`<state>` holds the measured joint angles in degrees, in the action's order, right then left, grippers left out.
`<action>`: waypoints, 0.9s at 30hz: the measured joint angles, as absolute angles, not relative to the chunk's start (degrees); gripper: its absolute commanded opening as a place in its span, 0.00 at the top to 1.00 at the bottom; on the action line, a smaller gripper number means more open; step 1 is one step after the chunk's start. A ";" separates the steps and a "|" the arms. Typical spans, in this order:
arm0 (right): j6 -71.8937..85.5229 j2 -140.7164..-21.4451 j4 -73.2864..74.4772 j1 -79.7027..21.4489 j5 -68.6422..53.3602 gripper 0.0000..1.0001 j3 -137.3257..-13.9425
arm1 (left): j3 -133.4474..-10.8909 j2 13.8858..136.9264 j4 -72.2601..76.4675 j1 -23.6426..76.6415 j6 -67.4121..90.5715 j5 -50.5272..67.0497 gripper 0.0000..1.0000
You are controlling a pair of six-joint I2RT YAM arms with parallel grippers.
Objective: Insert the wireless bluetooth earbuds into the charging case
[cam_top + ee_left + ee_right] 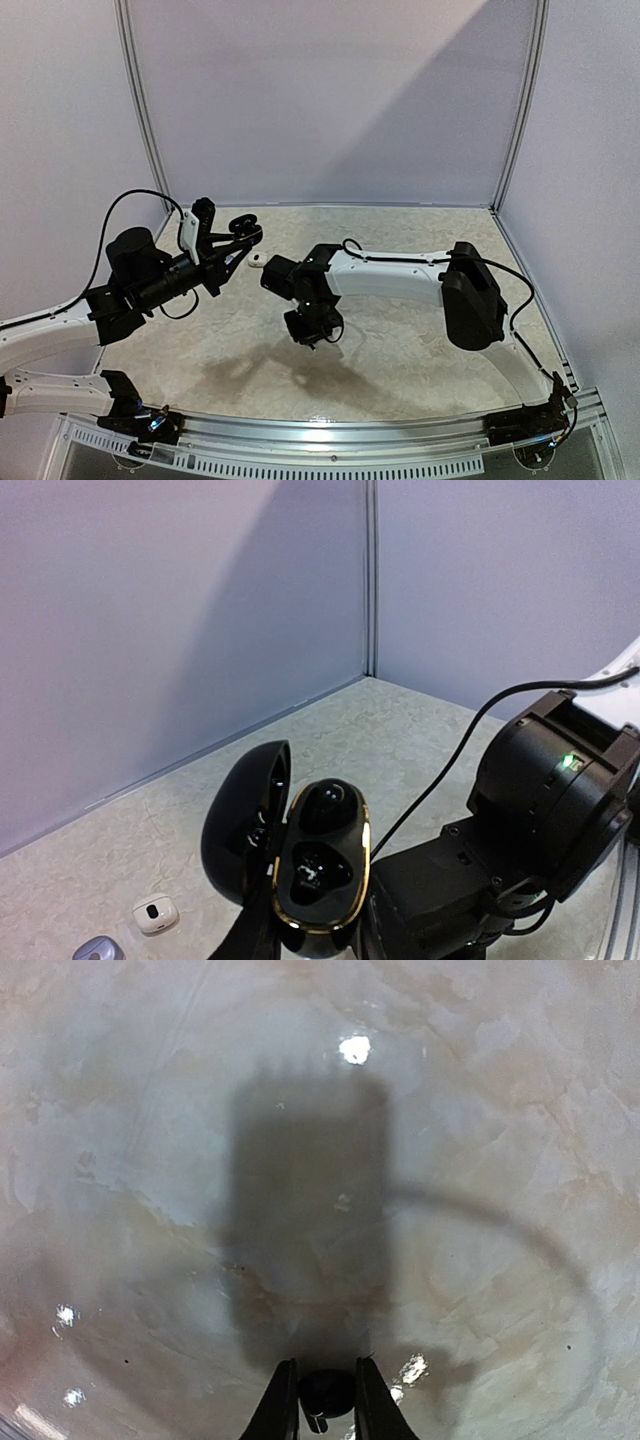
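Observation:
My left gripper [232, 250] is shut on the black charging case [322, 870], which it holds up off the table with the lid [243, 815] swung open to the left. One black earbud [330, 805] sits in the case's far socket and the near socket is bare. In the right wrist view, my right gripper [326, 1402] points straight down at the table, its two fingers pressed against the sides of a second black earbud [324, 1390]. A white object [155, 913] and a silvery-grey one [98, 948] lie on the table below the case.
The marbled tabletop [400, 340] is fenced by pale walls at the back and sides, with a corner post [368, 580] behind the case. My right arm's black wrist and cable [550, 790] sit close to the right of the held case.

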<state>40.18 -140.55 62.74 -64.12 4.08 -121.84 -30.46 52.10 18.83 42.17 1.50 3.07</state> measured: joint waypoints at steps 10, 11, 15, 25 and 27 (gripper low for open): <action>38.28 -138.96 61.87 -63.75 5.10 1.00 -121.80 | -30.46 52.10 19.27 42.17 -0.97 3.14 1.00; 37.58 -137.80 61.36 -63.66 5.89 1.00 -121.75 | -30.46 52.12 19.68 42.17 -1.89 3.09 1.00; 34.09 -128.53 56.58 -63.26 9.96 1.00 -120.51 | -30.46 52.23 22.02 42.19 -5.15 2.96 1.00; 18.92 -100.07 19.53 -65.12 16.64 1.00 -109.93 | -30.46 53.28 28.23 42.35 -12.03 3.29 1.00; 16.34 -100.29 13.04 -65.87 15.14 1.00 -109.78 | -30.48 53.30 28.91 42.37 -12.71 3.40 1.00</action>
<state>16.34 -100.29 13.04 -65.87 15.14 -109.78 -30.48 53.30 28.91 42.37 -12.71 3.40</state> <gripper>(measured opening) 0.144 0.218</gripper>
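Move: The right fingers, pointing down just above the table, are already shut on a black earbud. The open black charging case it belongs in lies about 14 cm left, 3 cm ahead and 26 cm above them. On the table, the white case is some 28 cm ahead and 15 cm left of the right hand, and the purple case 27 cm ahead and 23 cm left. The left hand keeps the black case at its fingertips, roughly 2 cm ahead and 2 cm right. Upward, quickly after a slow start, the right hand carries the pinched earbud about 45 cm, rising past the black case's level to end well above it and to its right. Its wrist swings almost 80 degrees, from fingers down to nearly level, pointing forward-left. The left hand keeps its grip on the case, lifting it 3 to 4 cm and tilting it some 15 degrees, fingertips upward. ##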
